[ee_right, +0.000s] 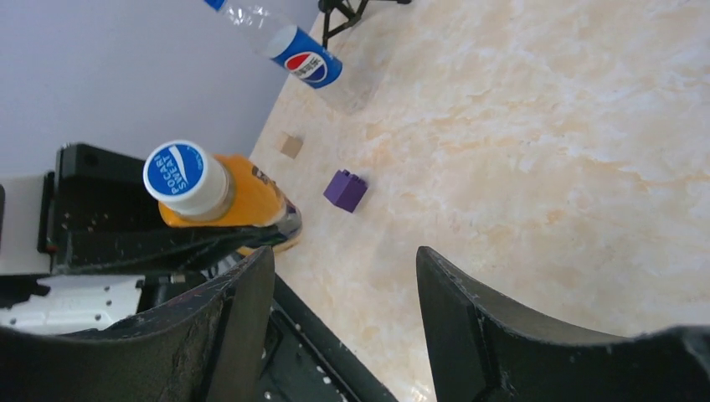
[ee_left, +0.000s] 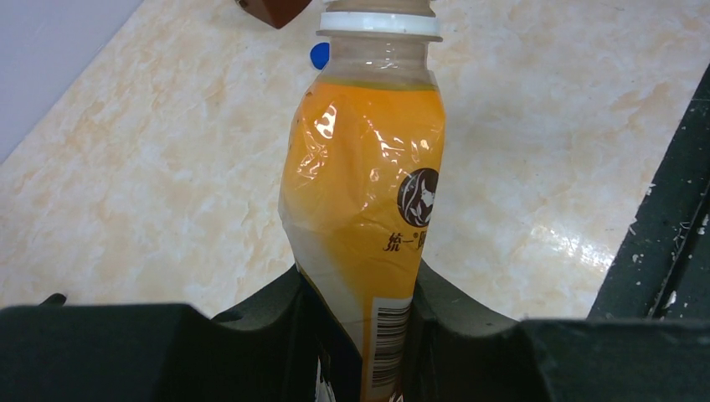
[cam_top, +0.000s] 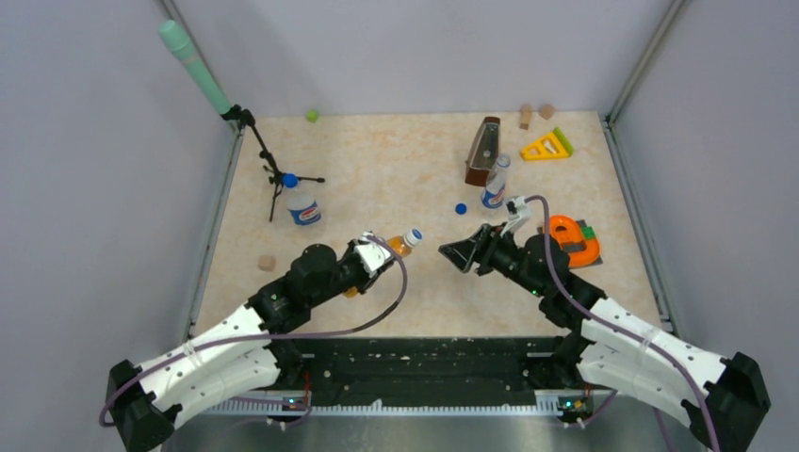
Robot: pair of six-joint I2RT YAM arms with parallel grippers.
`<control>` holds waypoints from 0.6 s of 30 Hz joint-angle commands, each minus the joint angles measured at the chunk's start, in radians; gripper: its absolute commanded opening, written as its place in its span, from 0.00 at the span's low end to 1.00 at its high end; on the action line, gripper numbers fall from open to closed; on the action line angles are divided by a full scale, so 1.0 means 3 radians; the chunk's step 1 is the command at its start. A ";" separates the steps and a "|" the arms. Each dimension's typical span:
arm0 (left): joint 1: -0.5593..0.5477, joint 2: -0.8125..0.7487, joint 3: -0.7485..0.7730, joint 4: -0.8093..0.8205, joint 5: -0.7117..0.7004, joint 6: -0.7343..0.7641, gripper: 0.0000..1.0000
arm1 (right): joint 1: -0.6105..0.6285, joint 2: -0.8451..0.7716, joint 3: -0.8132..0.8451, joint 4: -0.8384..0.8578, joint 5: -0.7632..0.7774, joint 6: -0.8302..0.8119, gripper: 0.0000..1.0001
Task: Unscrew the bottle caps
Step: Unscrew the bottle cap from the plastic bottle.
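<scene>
My left gripper (cam_top: 375,252) (ee_left: 360,335) is shut on the lower body of an orange drink bottle (cam_top: 399,248) (ee_left: 368,193) (ee_right: 251,201), which it holds tilted off the table. The bottle's white-and-blue cap (cam_top: 413,236) (ee_right: 176,167) is on its neck and points at my right gripper (cam_top: 464,254) (ee_right: 343,285). That gripper stands open and empty a short way from the cap. A loose dark blue cap (cam_top: 461,209) (ee_left: 319,55) lies on the table. A Pepsi bottle (cam_top: 302,205) (ee_right: 306,63) at the left wears a blue cap (cam_top: 289,180). A second Pepsi bottle (cam_top: 495,185) stands mid-right.
A microphone tripod (cam_top: 273,174) stands back left. A brown wedge-shaped box (cam_top: 483,151) and a yellow triangle toy (cam_top: 546,146) sit back right, and an orange ring-shaped object (cam_top: 573,240) lies by my right arm. A purple cube (ee_right: 346,190) and a small wooden block (cam_top: 267,263) lie near the left arm.
</scene>
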 commanded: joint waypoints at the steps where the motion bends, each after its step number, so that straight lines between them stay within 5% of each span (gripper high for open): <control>1: -0.0039 -0.0024 -0.0155 0.0569 -0.0158 0.0031 0.00 | -0.0002 -0.0070 0.0085 0.0067 0.0365 0.0387 0.62; 6: -0.0063 -0.0080 -0.0235 0.0676 -0.0376 0.0000 0.00 | -0.0149 -0.0302 0.0090 -0.0109 0.0595 0.0551 0.63; 18: -0.0607 0.0085 -0.0438 0.1159 -0.1246 0.0562 0.00 | -0.0407 -0.0566 -0.0265 -0.0128 0.0123 0.0978 0.65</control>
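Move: The orange bottle's white cap, still on, sits about 5 cm ahead of the left hand, 6 cm to its right and 5 cm above it; from the right hand it is some 8 cm left, 2 cm ahead and 4 cm higher. On the table, the loose blue cap lies about 22 cm ahead of the right hand, 5 cm right and 18 cm below. The uncapped Pepsi bottle stands about 3 cm beyond that blue cap, 8 cm farther right. The orange bottle, its white cap still on, stays in the left hand's grip; that hand hardly travels but tips its fingers up some 10 degrees. The empty right hand, fingers staying open, backs off to the right by about 4.5 cm and rises, away from the cap, turning a little clockwise while its left side rolls up. ##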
